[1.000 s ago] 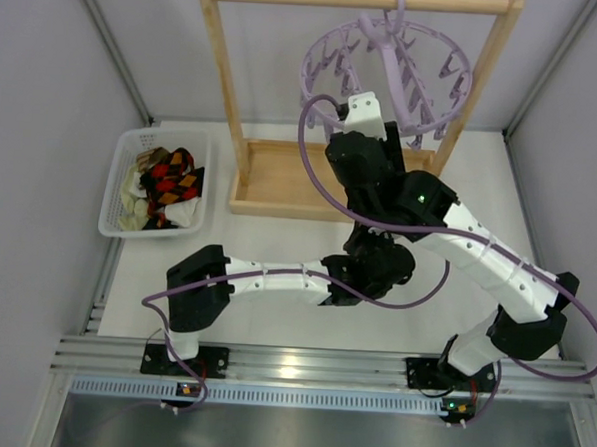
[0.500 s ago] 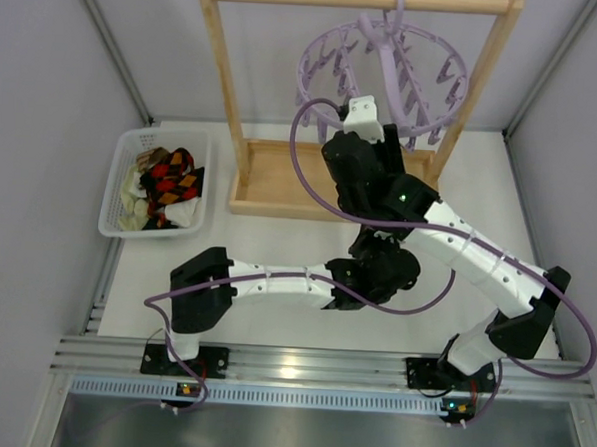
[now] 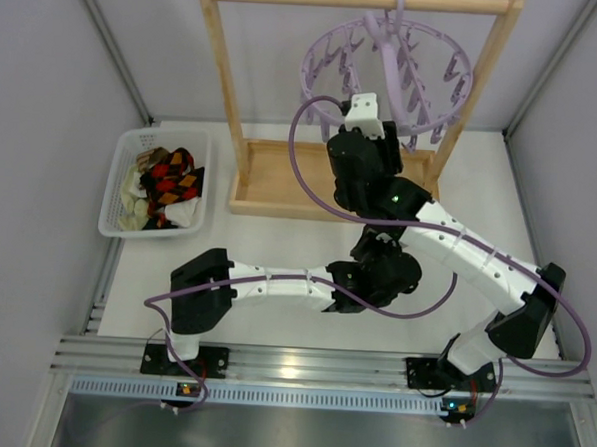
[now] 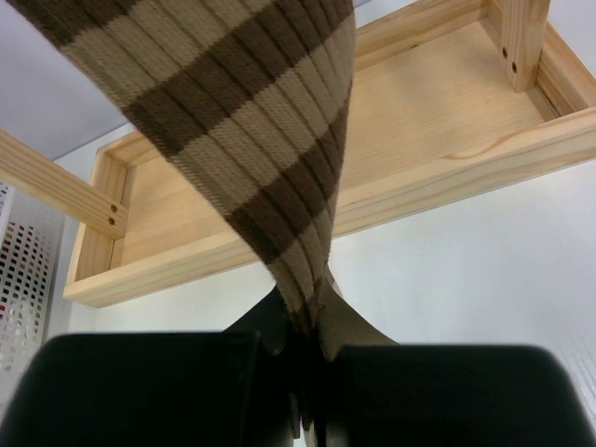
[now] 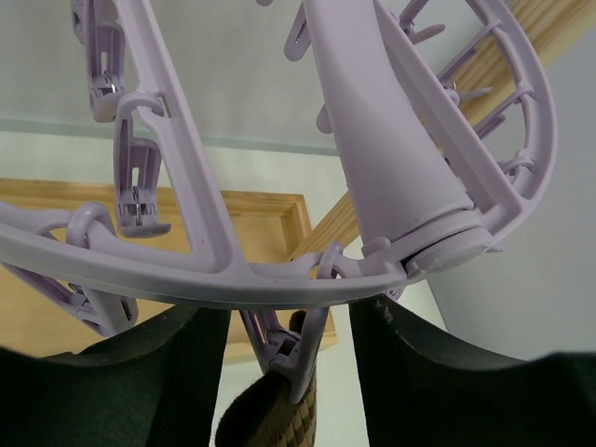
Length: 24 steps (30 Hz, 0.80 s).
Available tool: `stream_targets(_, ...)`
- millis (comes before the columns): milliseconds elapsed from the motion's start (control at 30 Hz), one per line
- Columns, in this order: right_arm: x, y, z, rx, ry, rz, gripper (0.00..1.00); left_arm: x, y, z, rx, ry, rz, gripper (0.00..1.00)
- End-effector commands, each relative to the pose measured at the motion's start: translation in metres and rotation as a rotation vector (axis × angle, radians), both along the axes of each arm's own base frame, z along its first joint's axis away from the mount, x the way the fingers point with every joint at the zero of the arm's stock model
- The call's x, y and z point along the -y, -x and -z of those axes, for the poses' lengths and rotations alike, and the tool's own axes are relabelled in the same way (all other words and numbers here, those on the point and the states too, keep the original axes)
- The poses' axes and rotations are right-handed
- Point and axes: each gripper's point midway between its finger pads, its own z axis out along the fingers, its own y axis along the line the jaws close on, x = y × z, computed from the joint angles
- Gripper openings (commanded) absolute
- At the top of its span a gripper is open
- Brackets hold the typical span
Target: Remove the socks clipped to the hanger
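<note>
The lavender hanger hangs from the wooden rack's top bar. One brown and tan striped sock hangs from a clip on the hanger's ring. My right gripper reaches up under the ring, open, a finger on each side of that clip with small gaps. The sock's top edge shows just below the clip. My left gripper is shut on the sock's lower end, well above the table. In the top view the left gripper lies mostly hidden under the right arm.
The wooden rack stands at the back on a shallow wooden base tray. A white basket at the left holds several socks, black with orange diamonds and white. Empty clips dangle around the ring.
The right jaws have narrowed around the clip, and the right wrist has crept a little closer under the hanger. The left gripper still holds the sock.
</note>
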Motion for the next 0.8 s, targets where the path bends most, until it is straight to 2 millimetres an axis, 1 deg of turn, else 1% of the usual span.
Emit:
stream_targets(0,0.000,-0.006,-0.018,0.070,-0.063,0.037,0.50,0.011,0.002,-0.010,0.006,0.052,0.013,0.00)
stream_targets(233,-0.002,-0.009,-0.018,0.075,-0.056,0.043,0.41,0.012,0.004,-0.009,0.005,0.052,0.019,0.00)
stream_targets(267,-0.001,-0.009,-0.018,0.074,-0.055,0.046,0.36,0.011,0.004,-0.010,0.004,0.054,0.020,0.00)
stream_targets(300,-0.001,-0.010,-0.018,0.074,-0.055,0.046,0.34,0.012,0.005,-0.010,0.003,0.054,0.023,0.00)
stream_targets(367,-0.001,-0.009,-0.018,0.075,-0.058,0.045,0.25,0.012,0.005,-0.007,0.000,0.050,0.025,0.00)
stream_targets(433,-0.001,-0.009,-0.018,0.073,-0.057,0.043,0.20,0.013,0.005,-0.005,-0.003,0.050,0.029,0.00)
stream_targets(500,-0.001,-0.009,-0.017,0.069,-0.059,0.040,0.20,0.013,0.004,0.001,-0.007,0.043,0.028,0.00)
stream_targets(633,-0.002,-0.009,-0.016,0.070,-0.068,0.033,0.15,0.011,0.008,0.014,-0.035,0.064,0.044,0.00)
stream_targets(700,-0.001,-0.009,-0.017,0.070,-0.068,0.033,0.16,0.007,0.009,0.023,-0.048,0.062,0.048,0.00)
stream_targets(767,-0.001,-0.008,-0.017,0.070,-0.077,0.028,0.17,0.002,0.010,0.027,-0.056,0.070,0.046,0.00)
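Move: The clip that still grips the last striped sock hangs between the right fingertips, about 1 cm ahead and 1 cm below the hand point. The next clip along the rim is about 6 cm to its left and 1 cm farther out; the end of the hanger's thick arm stands about 5 cm to the right of the gripped clip, 1 cm farther out and 4 cm higher. From the left hand, already shut on the sock's lower part, the gripped clip lies about 8 cm ahead, 2 cm to the left and 16 cm up. The clip is pinched from both sides as the right fingers close from about half open to a quarter and stall on it, their grip effort rising; that hand otherwise stays nearly in place. The left hand keeps its hold on the sock, creeps slightly right, then pulls down about 2 cm away from the clip at the end. ##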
